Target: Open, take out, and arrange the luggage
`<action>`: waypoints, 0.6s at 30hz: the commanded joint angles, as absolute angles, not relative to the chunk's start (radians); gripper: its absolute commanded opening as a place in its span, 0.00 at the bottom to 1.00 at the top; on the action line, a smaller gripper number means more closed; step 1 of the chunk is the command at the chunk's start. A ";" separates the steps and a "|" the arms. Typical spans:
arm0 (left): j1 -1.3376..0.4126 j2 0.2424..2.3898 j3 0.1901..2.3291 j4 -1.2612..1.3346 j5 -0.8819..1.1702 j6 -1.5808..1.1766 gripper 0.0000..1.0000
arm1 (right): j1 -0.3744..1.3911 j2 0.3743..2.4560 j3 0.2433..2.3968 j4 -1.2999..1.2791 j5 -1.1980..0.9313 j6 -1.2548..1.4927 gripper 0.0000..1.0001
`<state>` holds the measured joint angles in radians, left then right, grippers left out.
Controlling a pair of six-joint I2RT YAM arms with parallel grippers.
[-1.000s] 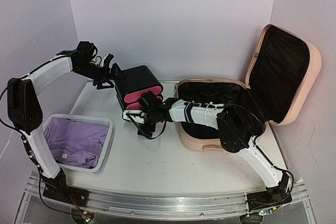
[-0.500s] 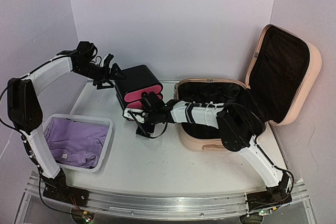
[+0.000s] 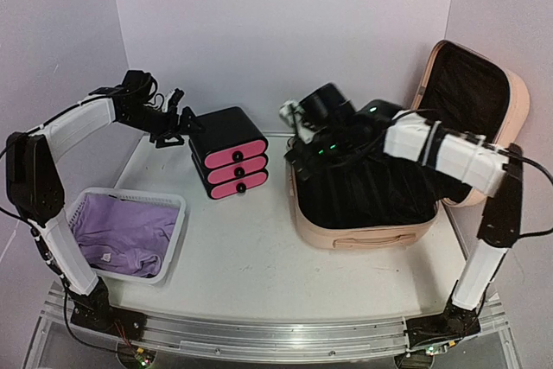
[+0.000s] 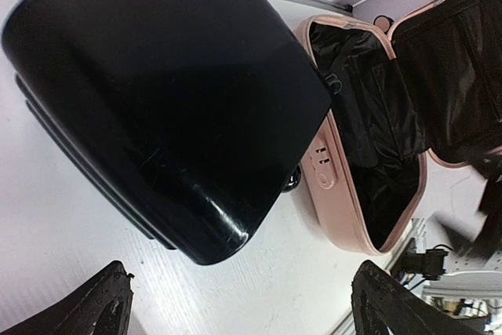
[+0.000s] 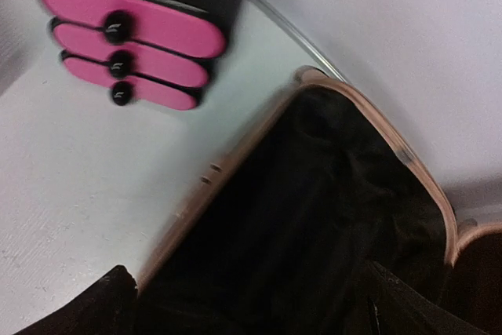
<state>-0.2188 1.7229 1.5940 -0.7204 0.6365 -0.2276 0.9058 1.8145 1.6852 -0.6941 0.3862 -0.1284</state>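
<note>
The luggage (image 3: 363, 231), a big peach-pink hard-shell case, lies open at the right with its lid (image 3: 471, 118) leaning on the right wall. Its black lining (image 5: 314, 217) takes up the lower middle and right of the right wrist view, and the left wrist view shows the luggage (image 4: 325, 162) beyond the drawer box. My right gripper (image 3: 301, 134) hovers open over the case's rear left corner, holding nothing. In its own view the right gripper (image 5: 251, 311) hangs above the lining. My left gripper (image 3: 184, 118) stands open just left of the drawer box; the left gripper (image 4: 243, 311) is empty.
A small black drawer box (image 3: 229, 162) with three pink fronts stands at the back, left of the case. Its glossy black top (image 4: 157, 92) sits close to the left fingers. A white mesh basket (image 3: 169, 244) holding purple cloth (image 3: 121, 231) sits at the near left.
My right arm has risen from in front of the drawer box and swung right, to above the case's rear left corner. The left arm has barely moved.
</note>
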 commanded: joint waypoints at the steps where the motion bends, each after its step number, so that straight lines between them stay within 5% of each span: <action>1: -0.210 1.508 1.534 -0.545 0.538 -0.179 0.98 | 0.657 1.539 1.564 -0.951 0.341 0.190 0.98; 5: -0.212 1.338 1.550 -0.486 0.474 -0.162 0.99 | 0.501 1.275 1.448 -0.983 0.270 0.173 0.98; 18: -0.213 0.815 1.563 -0.387 0.210 -0.106 1.00 | 0.500 0.682 1.515 -1.096 0.534 -0.071 0.98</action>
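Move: Neither empty hand goes for anything; both are leaving the closed drawer cabinet. From the left hand its middle lies about 12 cm ahead, 9 cm right and 17 cm below, with the clothes basket 15 cm back, 22 cm left and 21 cm below. From the right hand the cabinet is some 17 cm ahead, 19 cm left and 16 cm below; the luggage's open base is 6 cm ahead, 18 cm right and 17 cm below. The right hand sweeps some 25 cm to its right over the open luggage, away from the cabinet, then climbs and draws back while still easing right, turning clockwise and tipping up. The left hand rises about 35 cm off the cabinet and pulls back some 20 cm, drifting left as its fingers swing up roughly 70 degrees, both grippers staying wide open and empty. ##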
